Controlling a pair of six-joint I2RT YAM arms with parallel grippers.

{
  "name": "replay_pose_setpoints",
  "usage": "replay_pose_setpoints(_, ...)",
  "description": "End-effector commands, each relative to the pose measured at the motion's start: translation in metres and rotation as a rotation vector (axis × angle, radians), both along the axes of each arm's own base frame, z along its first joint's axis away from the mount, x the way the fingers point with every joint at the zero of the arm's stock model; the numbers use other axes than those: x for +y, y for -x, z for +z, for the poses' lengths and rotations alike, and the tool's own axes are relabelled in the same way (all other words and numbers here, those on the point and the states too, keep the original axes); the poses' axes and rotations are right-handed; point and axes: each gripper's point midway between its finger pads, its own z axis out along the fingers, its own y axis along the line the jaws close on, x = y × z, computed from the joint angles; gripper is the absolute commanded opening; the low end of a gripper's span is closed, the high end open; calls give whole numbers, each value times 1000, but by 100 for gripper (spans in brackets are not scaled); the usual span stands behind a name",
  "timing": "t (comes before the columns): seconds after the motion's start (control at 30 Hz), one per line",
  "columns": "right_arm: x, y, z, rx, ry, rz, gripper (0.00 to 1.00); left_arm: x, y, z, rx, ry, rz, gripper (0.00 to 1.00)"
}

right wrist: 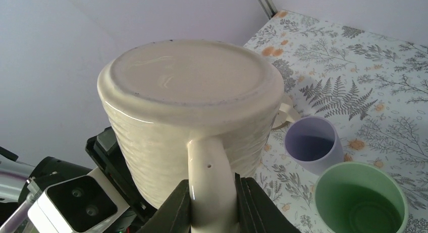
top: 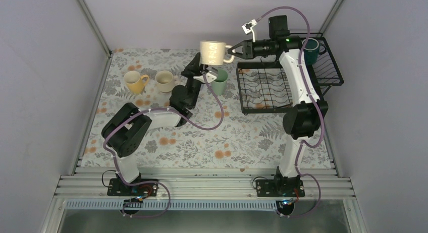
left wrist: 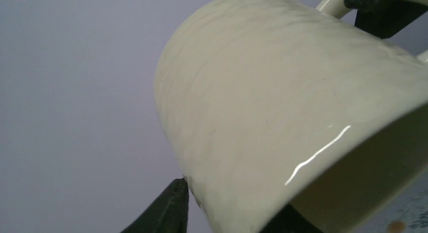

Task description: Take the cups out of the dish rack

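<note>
A cream mug (top: 213, 51) hangs upside down in the air left of the black dish rack (top: 265, 86). My right gripper (top: 233, 50) is shut on its handle (right wrist: 211, 172), a finger on each side. From below, my left gripper (top: 209, 71) straddles the mug's wall (left wrist: 282, 92) at the rim. One of its fingertips (left wrist: 179, 192) presses the outside and the other sits inside the mouth. A dark green mug (top: 310, 50) stands in the rack's raised basket. On the table stand a yellow mug (top: 134, 81), another cream mug (top: 164, 80), a mint tumbler (right wrist: 361, 202) and a lavender tumbler (right wrist: 309, 142).
The floral mat (top: 202, 137) covers the table between grey walls. The rack's plate tray holds no cup. The left arm's elbow (top: 126, 129) lies low over the mat's left half, and a purple cable (top: 214, 119) loops beside it.
</note>
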Motion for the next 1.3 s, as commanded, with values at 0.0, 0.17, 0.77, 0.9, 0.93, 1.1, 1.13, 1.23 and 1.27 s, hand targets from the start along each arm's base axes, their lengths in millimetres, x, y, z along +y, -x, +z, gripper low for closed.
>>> replay_pose_setpoints(0.0, 2, 18, 33, -63, -78, 65, 3, 9, -1, 13, -43, 80, 22, 28)
replay_pose_setpoints(0.17, 3, 19, 28, -44, -82, 74, 9, 10, -1, 16, -65, 83, 50, 18)
replay_pose_setpoints(0.77, 2, 25, 24, -47, -70, 79, 63, 31, -2, 33, -132, 69, 201, 2)
replay_pose_setpoints(0.9, -15, 11, 20, -97, 44, -51, 72, 44, -3, 45, -136, 39, 233, 2)
replay_pose_setpoints(0.93, -22, 5, 20, -113, 75, -94, 72, 47, -6, 48, -123, 26, 237, 2)
replay_pose_setpoints(1.1, -47, -9, 17, -136, 157, -170, 73, 66, -15, 83, -48, -48, 217, 2)
replay_pose_setpoints(1.13, -48, -10, 16, -137, 170, -175, 73, 70, -17, 90, -24, -61, 213, 3)
replay_pose_setpoints(1.23, -57, -14, 14, -157, 227, -218, 74, 88, -24, 113, 61, -85, 212, 2)
replay_pose_setpoints(1.27, -60, -15, 14, -173, 251, -232, 74, 96, -27, 119, 105, -91, 210, 2)
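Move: The upturned white cup, held by its handle in the right fingers, has its middle about 4 cm right of the left hand, 3 cm ahead and 3 cm above. From the right hand it is some 6 cm left, level fore and aft, 2 cm below. Roughly 28 cm below the left hand stand the green cup, 7 cm right and 4 cm back, and the purple cup, 3 cm left and 3 cm back. Left hand pinches white cup's rim, right frees the handle and backs rightward, left carries it leftward about 7 cm. ##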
